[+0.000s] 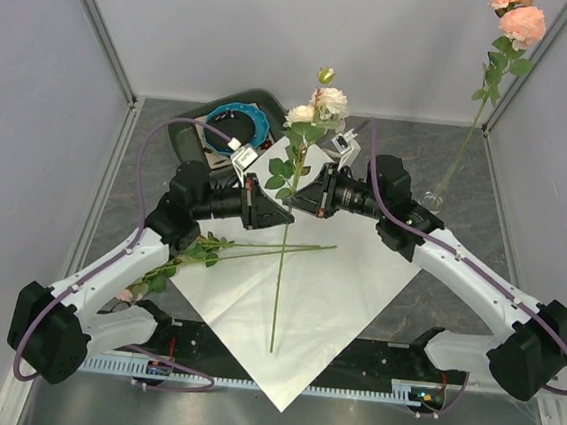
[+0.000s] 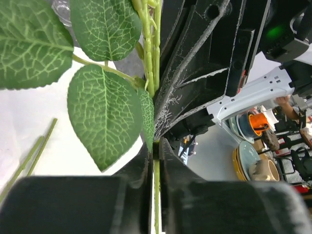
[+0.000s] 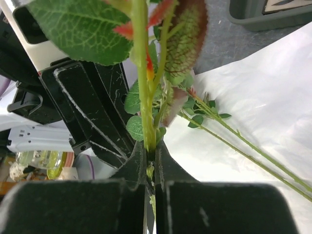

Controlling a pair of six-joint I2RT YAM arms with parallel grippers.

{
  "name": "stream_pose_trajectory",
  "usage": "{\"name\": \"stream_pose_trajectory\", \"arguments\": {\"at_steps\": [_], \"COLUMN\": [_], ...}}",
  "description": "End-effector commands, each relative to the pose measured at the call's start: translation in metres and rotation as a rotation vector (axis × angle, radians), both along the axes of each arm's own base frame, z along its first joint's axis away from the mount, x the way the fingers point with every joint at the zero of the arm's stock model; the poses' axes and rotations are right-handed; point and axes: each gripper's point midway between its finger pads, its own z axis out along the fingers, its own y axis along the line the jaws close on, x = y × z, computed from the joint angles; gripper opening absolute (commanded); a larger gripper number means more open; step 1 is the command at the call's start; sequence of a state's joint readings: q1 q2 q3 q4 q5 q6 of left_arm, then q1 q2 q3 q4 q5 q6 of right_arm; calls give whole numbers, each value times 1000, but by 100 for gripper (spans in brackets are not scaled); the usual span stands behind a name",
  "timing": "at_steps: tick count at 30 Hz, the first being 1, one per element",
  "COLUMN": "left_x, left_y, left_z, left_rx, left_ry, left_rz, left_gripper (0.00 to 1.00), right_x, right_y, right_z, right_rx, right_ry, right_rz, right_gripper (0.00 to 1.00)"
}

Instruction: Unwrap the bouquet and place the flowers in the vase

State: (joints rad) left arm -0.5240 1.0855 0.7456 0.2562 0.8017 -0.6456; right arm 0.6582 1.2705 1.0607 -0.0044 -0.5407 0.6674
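A cream rose [image 1: 319, 103] on a long green stem [image 1: 278, 292] stands upright over the middle of the table. Both grippers hold that stem just under its leaves. My left gripper [image 1: 283, 216] is shut on the stem [image 2: 156, 170] from the left. My right gripper [image 1: 302, 200] is shut on it [image 3: 148, 131] from the right, slightly higher. The clear glass vase [image 1: 432, 199] stands at the right with a pink rose [image 1: 523, 25] in it. More flowers [image 1: 209, 251] lie on the opened white wrapping paper [image 1: 305, 305], partly under my left arm.
A dark grey tray [image 1: 196, 134] holding a blue dish [image 1: 242, 120] stands at the back left, behind my left gripper. Grey walls close in the table on both sides and at the back. The paper spreads out to the near edge.
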Motion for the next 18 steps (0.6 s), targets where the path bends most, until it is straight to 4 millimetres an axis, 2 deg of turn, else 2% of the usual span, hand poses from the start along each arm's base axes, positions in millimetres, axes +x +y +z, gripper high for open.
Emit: {"name": "stream_pose_trajectory", "arguments": {"at_steps": [1, 2, 3, 4, 5, 6, 7, 8, 9, 10, 12, 13, 15, 16, 18], "left_x": [7, 6, 5, 4, 0, -1, -3, -7, -7, -7, -9, -10, -12, -14, -15], "left_y": [-1, 1, 2, 3, 7, 10, 13, 17, 20, 22, 27, 28, 29, 29, 30], "left_z": [30, 28, 31, 32, 38, 36, 36, 40, 37, 37, 35, 33, 34, 36, 36], "left_rx": [-15, 3, 5, 9, 7, 20, 26, 30, 50, 59, 82, 92, 89, 82, 78], "left_ry": [-92, -86, -97, -107, -141, -140, -151, -189, -181, -190, -219, -216, -221, -226, -224], "left_rz": [21, 23, 27, 31, 37, 51, 58, 63, 79, 87, 95, 99, 96, 90, 92], "left_gripper": [17, 35, 41, 45, 52, 55, 56, 57, 58, 58, 58, 58, 58, 58, 58], "right_x": [15, 21, 36, 43, 52, 63, 75, 82, 89, 95, 99, 96, 96, 90, 88], "right_y": [-11, -19, -38, -53, -67, -92, -118, -141, -169, -205, -251, -277, -312, -325, -358], "right_z": [24, 28, 38, 34, 52, 67, 65, 97, 111, 132, 154, 176, 192, 208, 216], "right_rx": [73, 66, 61, 10, 0, -21, -100, -141, -178, -232, -317, -324, -382, -379, -410], "right_ry": [-54, -67, -98, -109, -159, -206, -206, -314, -347, -384, -448, -476, -506, -526, -517], "right_rz": [-120, -156, -249, -295, -348, -433, -551, -629, -733, -897, -1069, -1186, -1320, -1382, -1513], "right_gripper": [0, 0, 0, 0, 0, 0, 0, 0, 0, 0, 0, 0, 0, 0, 0]}}
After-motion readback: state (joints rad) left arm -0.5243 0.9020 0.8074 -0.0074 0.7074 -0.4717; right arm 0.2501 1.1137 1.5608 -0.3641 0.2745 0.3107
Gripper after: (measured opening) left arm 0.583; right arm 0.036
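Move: Both grippers already pinch the cream rose's stem, the right one just above the left. The empty part of the table's glass vase, with one peach rose in it, lies about 10 cm ahead and 29 cm to the right of the right hand, its middle some 20 cm below. The loose stems on the paper centre about 5 cm back, 8 cm left and 29 cm below. From the left hand the glass vase is about 13 cm ahead, 29 cm right and 18 cm below. Open the left gripper to free the stem and ease it some 4 cm left and up, drifting slightly back. Keep the right gripper shut on the stem and sweep it right about 28 cm, forward some 10 cm and then steeply up about 20 cm, towards the space above the glass vase, turning it clockwise until its fingers point mostly forward. ##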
